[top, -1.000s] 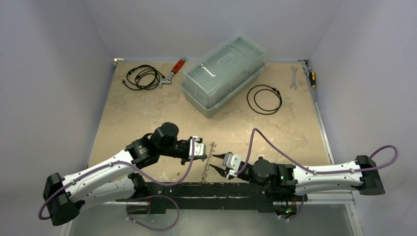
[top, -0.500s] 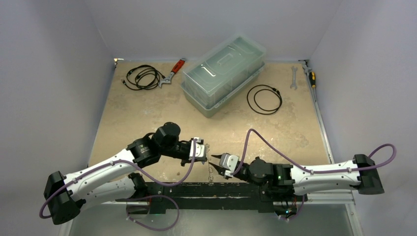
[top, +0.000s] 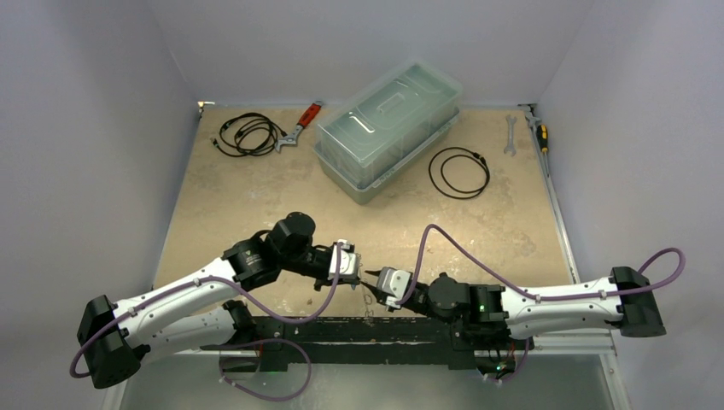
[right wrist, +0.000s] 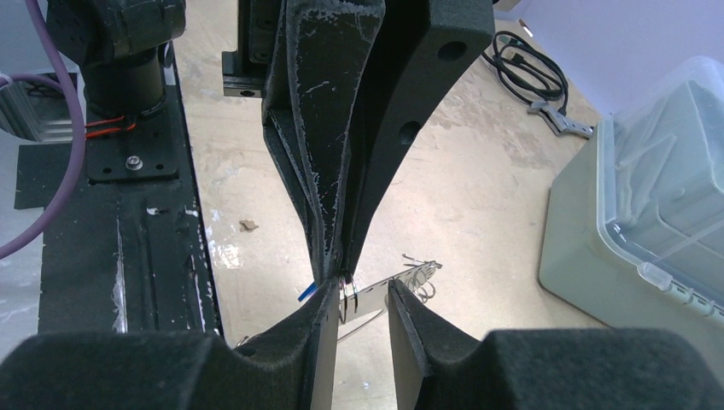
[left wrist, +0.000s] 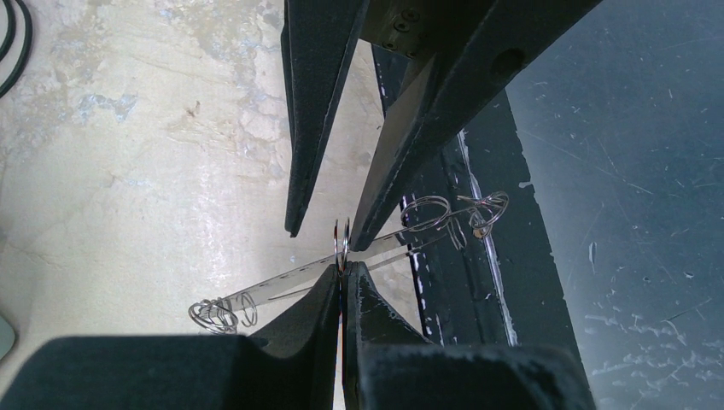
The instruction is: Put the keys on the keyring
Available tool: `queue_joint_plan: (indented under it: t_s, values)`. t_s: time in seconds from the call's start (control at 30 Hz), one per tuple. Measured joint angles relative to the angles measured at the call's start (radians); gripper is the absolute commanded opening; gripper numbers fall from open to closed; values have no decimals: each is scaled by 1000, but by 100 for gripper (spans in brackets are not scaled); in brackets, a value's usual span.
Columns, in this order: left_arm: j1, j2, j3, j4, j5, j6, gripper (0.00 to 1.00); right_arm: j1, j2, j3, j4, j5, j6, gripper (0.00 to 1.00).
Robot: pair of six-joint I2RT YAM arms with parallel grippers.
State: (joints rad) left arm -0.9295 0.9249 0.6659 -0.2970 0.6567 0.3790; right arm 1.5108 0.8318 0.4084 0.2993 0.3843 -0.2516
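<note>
My left gripper (left wrist: pixel 343 266) is shut on a small double wire ring (left wrist: pixel 341 243) at the top of the keyring. The keyring (left wrist: pixel 282 286) hangs edge-on below it as a pale silvery strip. Small wire loops (left wrist: pixel 215 313) sit at its ends. My right gripper (left wrist: pixel 326 239) meets the left one tip to tip, open, with its fingers astride that ring. In the right wrist view the ring (right wrist: pixel 346 295) lies by the left pad of my right gripper (right wrist: pixel 360 290). A blue sliver (right wrist: pixel 309 292), one of the keys, peeks out behind. In the top view both grippers (top: pixel 357 272) (top: pixel 373 286) meet near the table's front edge.
A clear lidded plastic box (top: pixel 388 128) stands at the back. Black cable coils (top: pixel 248 132) (top: pixel 458 171) lie on either side of it, with a red-handled wrench (top: pixel 303 124) by the left coil. A spanner (top: pixel 510 132) and a screwdriver (top: pixel 540 130) are at the far right. The black base rail (top: pixel 367 329) is just below the grippers.
My right gripper has narrowed its jaws at the left gripper's tips. The left gripper has shifted slightly toward the front edge with the keyring.
</note>
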Motion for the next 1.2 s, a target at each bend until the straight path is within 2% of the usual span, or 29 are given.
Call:
queue_joint_plan:
  t_s: [0.5, 1.0, 1.2]
  values:
    - [0, 0, 0, 0, 24, 0, 0, -5, 26, 2, 4, -9, 1, 26]
    - [-3, 8, 0, 2, 24, 0, 0, -6, 33, 2, 2, -31, 3, 12]
    - [-8, 11, 0, 0, 24, 1, 0, -6, 33, 2, -2, -35, 5, 3]
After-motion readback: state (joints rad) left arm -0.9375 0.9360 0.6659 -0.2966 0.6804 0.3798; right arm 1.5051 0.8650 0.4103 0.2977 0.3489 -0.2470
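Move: The keyring is pinched in the left fingertips, its free loop about 1 cm to the right of the left hand and 1 cm below it. From the right hand that loop is about 1 cm left and 1 cm down, level fore and aft, between the open fingers. The long metal plate runs fore and aft beneath, its middle about 3 cm below the left hand, 2 cm to its right and 1 cm back; the blue tag is roughly 3 cm straight under the left hand. Hold the left gripper shut on the keyring and nearly still. Ease the right gripper down about 1 cm, with half a centimetre to the left towards the left fingertips, closing its fingers gradually at first and faster at the end, until they pinch the loop sticking out of the left fingers. ##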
